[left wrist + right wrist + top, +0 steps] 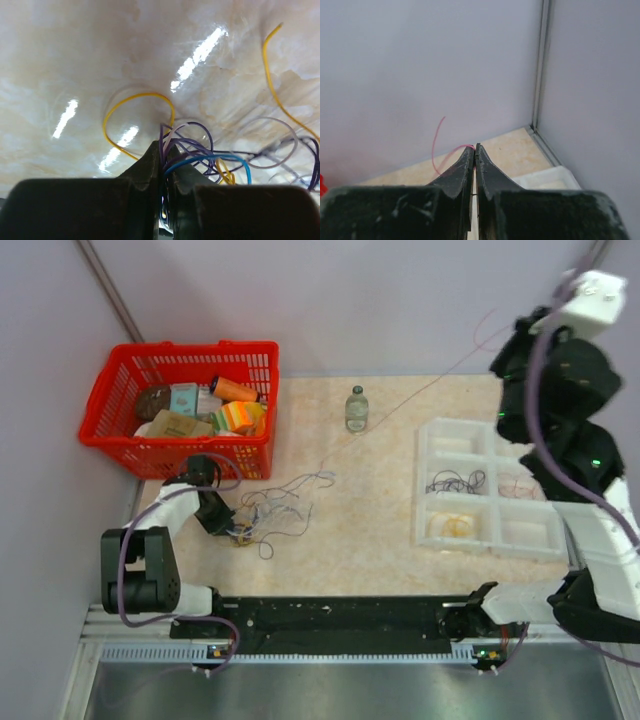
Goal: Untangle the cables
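The cables (268, 512) lie as a loose tangle of purple, blue and yellow threads on the table left of centre. My left gripper (162, 146) is down at the tangle's left edge, shut on a small bunch of purple and blue strands (186, 152). A yellow loop (131, 102) lies just beyond the fingertips. My right gripper (475, 146) is raised high at the back right and shut on a thin red cable (438, 145). That red cable (420, 390) runs as a taut line down to the tangle.
A white compartment tray (440, 438) at the right holds separated dark (455, 482) and yellow (452, 526) loops. A red basket (180, 445) of groceries stands at the back left, close to the left arm. A small bottle (356, 408) stands at the back centre.
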`<state>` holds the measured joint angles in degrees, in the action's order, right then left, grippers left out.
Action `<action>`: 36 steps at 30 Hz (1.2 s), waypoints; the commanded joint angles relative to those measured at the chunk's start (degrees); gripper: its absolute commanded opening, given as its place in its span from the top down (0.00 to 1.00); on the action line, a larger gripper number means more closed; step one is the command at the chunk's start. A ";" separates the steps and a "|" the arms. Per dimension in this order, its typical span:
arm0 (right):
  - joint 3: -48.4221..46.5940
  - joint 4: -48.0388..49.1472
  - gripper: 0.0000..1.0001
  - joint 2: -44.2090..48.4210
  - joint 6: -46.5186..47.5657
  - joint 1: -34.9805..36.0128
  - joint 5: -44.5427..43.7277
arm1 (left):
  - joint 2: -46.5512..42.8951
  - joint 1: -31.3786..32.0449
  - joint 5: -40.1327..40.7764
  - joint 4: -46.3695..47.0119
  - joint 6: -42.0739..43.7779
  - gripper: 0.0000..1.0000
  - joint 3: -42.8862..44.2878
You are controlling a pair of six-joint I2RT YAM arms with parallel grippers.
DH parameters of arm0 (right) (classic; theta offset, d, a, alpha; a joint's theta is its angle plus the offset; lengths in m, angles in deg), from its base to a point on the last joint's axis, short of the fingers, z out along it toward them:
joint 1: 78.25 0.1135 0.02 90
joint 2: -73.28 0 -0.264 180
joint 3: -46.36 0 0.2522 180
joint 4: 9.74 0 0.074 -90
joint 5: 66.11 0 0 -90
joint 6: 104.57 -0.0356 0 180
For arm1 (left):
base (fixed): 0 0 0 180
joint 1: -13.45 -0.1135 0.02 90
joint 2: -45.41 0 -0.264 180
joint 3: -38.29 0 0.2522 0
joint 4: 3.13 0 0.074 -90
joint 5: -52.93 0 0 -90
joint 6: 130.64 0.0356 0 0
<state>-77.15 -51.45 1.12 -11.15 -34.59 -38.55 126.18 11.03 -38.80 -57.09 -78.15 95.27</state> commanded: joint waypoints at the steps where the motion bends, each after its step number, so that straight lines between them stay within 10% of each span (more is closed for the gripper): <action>1: -15.10 1.40 1.00 1.24 5.27 -0.94 1.70 | -1.50 -0.05 5.00 -0.58 1.66 1.00 0.55; 9: -27.27 12.13 1.00 -4.74 19.26 -0.86 3.19 | 0.35 -0.05 3.49 -0.48 1.13 1.00 0.81; 18: -11.73 16.70 1.00 -0.62 23.66 -8.75 -1.29 | -1.85 0.66 -4.14 -1.54 5.87 1.00 3.71; 28: -5.38 -4.30 1.00 -0.96 4.42 -23.79 0.02 | -6.24 1.98 -7.66 0.74 10.89 1.00 2.57; 36: -26.02 -11.79 1.00 -6.85 7.99 -25.64 -2.51 | -5.63 2.06 -8.19 1.01 11.50 1.00 3.36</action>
<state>-94.18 -61.07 -5.53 -5.22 -58.96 -39.09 121.27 12.80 -45.86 -57.95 -68.12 97.28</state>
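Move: The right hand grips the pink cable high up. The pink-cable compartment lies about 18 cm to its right, 4 ahead and some 54 below; the black-cable compartment is about 5 ahead and 2 right, the yellow-cable one 5 back and 1 right. The tangle's middle lies about 42 cm to its left, 3 back and 54 down. From the left hand, which holds one end, the tangle is about 9 cm right and 3 ahead. Keeping its pinch on the pink cable, the right hand draws it away from the tangle, up about 15 cm while going back and right, then swings forward and down again, still working right, to stop some 13 cm right of its start, turned about 25 degrees clockwise. The left fingers keep holding the bunch, late on lifting it about 3 cm and edging right. ##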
